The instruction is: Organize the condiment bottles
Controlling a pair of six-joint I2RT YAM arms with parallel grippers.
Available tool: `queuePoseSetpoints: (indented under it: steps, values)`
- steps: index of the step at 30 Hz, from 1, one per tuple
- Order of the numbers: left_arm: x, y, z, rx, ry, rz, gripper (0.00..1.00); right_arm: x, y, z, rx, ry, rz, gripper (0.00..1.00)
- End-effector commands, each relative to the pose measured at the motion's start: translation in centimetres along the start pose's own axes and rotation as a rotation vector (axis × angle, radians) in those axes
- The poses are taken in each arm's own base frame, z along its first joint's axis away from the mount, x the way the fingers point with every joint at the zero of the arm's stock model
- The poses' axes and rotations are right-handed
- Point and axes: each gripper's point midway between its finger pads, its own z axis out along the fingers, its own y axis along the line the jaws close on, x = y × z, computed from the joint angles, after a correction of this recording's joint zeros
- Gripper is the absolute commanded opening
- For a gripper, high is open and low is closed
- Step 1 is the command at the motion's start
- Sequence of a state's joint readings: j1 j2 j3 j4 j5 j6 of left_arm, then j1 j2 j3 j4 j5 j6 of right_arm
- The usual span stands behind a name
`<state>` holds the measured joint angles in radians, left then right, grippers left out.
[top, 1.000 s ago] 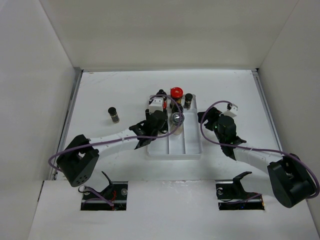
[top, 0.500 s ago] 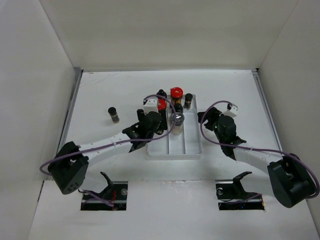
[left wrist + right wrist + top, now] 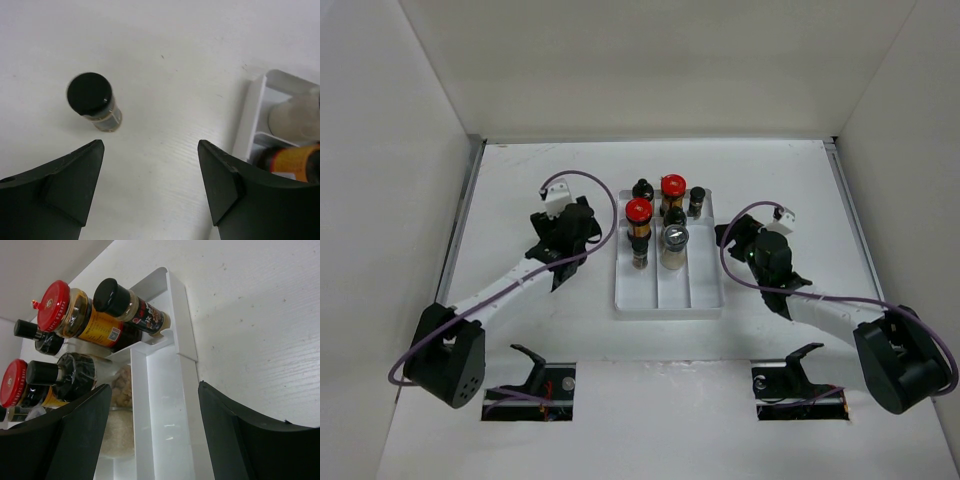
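Observation:
Several condiment bottles stand at the far end of the white divided tray (image 3: 670, 295): two red-lidded brown jars (image 3: 638, 212) (image 3: 672, 187), small black-capped ones (image 3: 697, 198) and a silvery-lidded clear jar (image 3: 675, 238). One black-capped jar (image 3: 95, 102) stands alone on the table left of the tray; in the top view my left arm hides it. My left gripper (image 3: 150, 150) hangs open and holds nothing, just short of that jar, with the tray's edge (image 3: 250, 115) on its right. My right gripper (image 3: 155, 390) is open and holds nothing at the tray's right side, facing the jars (image 3: 75, 310).
White walls close in the table on the left, back and right. The near parts of the tray's compartments (image 3: 170, 430) hold nothing. Purple cables loop over both arms (image 3: 750, 215).
My left gripper opened, left the red-lidded jar standing in the tray's left compartment, and swung left to the lone black-capped jar. The right arm has not moved.

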<state>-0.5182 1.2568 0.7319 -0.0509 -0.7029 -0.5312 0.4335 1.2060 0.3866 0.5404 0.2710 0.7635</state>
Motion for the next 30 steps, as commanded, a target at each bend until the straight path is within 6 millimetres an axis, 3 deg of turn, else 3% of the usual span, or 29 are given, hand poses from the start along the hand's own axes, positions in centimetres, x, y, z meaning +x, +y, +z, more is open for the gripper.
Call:
queuePoseSetpoints:
  steps: [1,7,17,24,30]
  values:
    - [-1.5,2.1,1.2,-0.081,-0.057,-0.039,0.75,-1.7,2.7,0.5,-0.076,-0.046,0.016,0.77]
    - [-1.8,3.7,3.5,-0.150,-0.067,-0.078,0.74,-1.6,2.8,0.5,-0.081,-0.041,0.015,0.77]
    - [-2.6,5.5,5.7,-0.206,-0.086,-0.117,0.67,-1.4,2.7,0.7,-0.076,-0.034,0.015,0.77]
    - [-2.4,5.5,6.8,-0.220,-0.083,-0.125,0.62,-1.5,2.7,0.6,-0.078,-0.036,0.017,0.77]
    - [-2.8,5.3,7.2,-0.211,-0.093,-0.135,0.50,-1.4,2.7,0.7,-0.077,-0.033,0.016,0.77]
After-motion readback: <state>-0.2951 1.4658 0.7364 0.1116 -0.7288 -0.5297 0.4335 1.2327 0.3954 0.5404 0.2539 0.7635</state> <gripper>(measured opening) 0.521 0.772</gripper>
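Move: The last loose black-capped bottle stands about 9 cm to the left of the left hand and 5 cm ahead, its middle some 8 cm lower. On the hand's other side, in the tray, the front red-capped jar is about 17 cm right and 4 cm ahead; the black-capped spice bottle is also 17 cm right, but 2 cm back. From the right hand, the loose bottle lies roughly 50 cm left, about level with it. The loose bottle's cap is what the left hand closes in on: it sweeps about 8 cm left, then eases down some 4 cm while reaching nearly as far forward, and the wrist turns roughly 15 degrees counter-clockwise. The wide-open fingers narrow by about a third, to either side of the cap; a grip can't be made out. ##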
